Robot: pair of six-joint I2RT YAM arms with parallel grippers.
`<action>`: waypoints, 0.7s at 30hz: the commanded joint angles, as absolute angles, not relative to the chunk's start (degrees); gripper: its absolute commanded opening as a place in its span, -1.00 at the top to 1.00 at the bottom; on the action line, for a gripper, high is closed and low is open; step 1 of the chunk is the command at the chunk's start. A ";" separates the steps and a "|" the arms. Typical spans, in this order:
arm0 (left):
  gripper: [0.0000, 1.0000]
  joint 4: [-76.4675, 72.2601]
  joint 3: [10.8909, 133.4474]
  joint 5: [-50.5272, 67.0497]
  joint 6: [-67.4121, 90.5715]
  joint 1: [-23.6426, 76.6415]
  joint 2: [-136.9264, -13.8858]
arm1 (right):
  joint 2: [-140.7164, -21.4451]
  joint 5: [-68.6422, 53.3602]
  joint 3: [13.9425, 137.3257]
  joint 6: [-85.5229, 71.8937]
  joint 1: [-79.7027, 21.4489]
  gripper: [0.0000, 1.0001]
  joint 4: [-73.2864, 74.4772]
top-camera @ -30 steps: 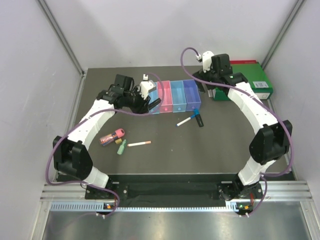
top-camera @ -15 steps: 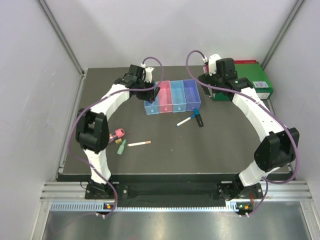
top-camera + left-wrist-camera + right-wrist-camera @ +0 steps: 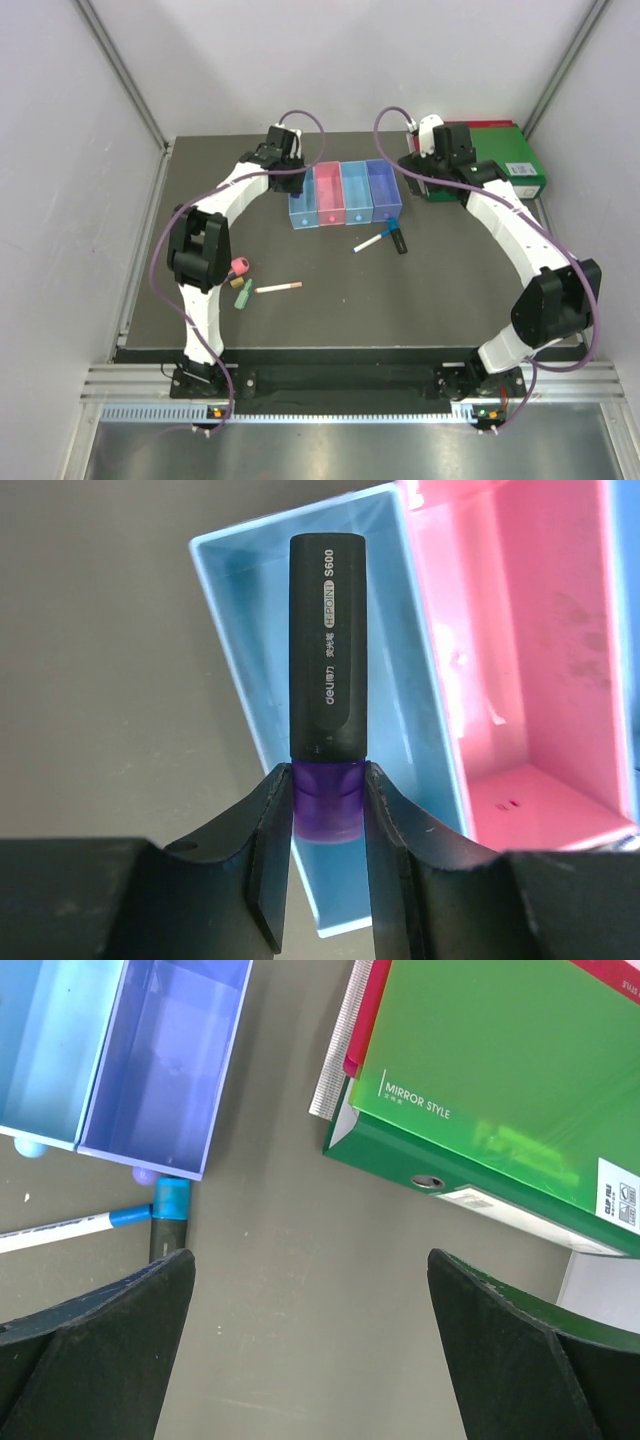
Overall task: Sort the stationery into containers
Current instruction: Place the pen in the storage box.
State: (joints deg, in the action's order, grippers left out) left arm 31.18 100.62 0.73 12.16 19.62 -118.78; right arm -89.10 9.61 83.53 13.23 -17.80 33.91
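My left gripper (image 3: 328, 800) is shut on the purple end of a purple-black highlighter (image 3: 328, 650). It hangs over the light blue end box (image 3: 236, 630) of the containers (image 3: 345, 193), next to the pink box (image 3: 500, 650). In the top view that gripper (image 3: 287, 165) sits at the row's back left. On the table lie a pink highlighter (image 3: 238, 267), a green highlighter (image 3: 243, 293), a pink-ended white pen (image 3: 278, 287), a blue-ended white pen (image 3: 370, 242) and a dark blue highlighter (image 3: 398, 238). My right gripper (image 3: 310, 1260) is open over bare table between the purple box (image 3: 165, 1060) and the binder.
A large green binder (image 3: 500, 1090) lies at the back right, with a red edge beneath it. The binder (image 3: 500, 165) nearly touches the right wall. Grey walls close in the table on both sides and behind.
My left arm has moved a little toward the back and down, carrying the highlighter over the end box. The right wrist has shifted slightly to the right.
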 commanded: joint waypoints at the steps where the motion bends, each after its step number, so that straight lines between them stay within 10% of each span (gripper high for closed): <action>1: 1.00 29.79 98.62 -2.73 13.18 19.42 -117.07 | -87.01 9.58 83.67 11.87 -17.23 -0.99 31.55; 4: 1.00 29.62 98.26 -1.50 12.48 19.51 -117.42 | -87.62 9.05 83.50 11.52 -17.23 -0.99 31.64; 13: 0.07 29.36 100.19 2.11 11.60 19.51 -118.48 | -89.12 3.17 79.98 12.39 -17.40 -0.99 33.13; 21: -0.14 29.62 101.68 3.60 11.16 19.51 -118.39 | -92.72 0.97 75.51 13.45 -17.93 -0.99 31.99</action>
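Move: The left light-blue compartment of the storage box lies under my left hand, its middle about 3 cm ahead and 5 below. The pink compartment is 8 cm right of it. From my right hand, the blue-capped black marker is about 8 cm left, 5 back and 17 below; the white marker is 8 cm farther left and 1 farther back, and the purple compartment about 9 ahead, 11 left and 15 below. My left hand, already over the compartment with the pen gripped by its purple cap, sinks only about 1 cm, holds still, then opens its fingers partway and lets go of the pen. Meanwhile my right hand, empty and wide open, sets off mainly down, about 5.5 cm, drawing back some 2 cm and tipping its fingers downward, towards the blue-capped black marker. ##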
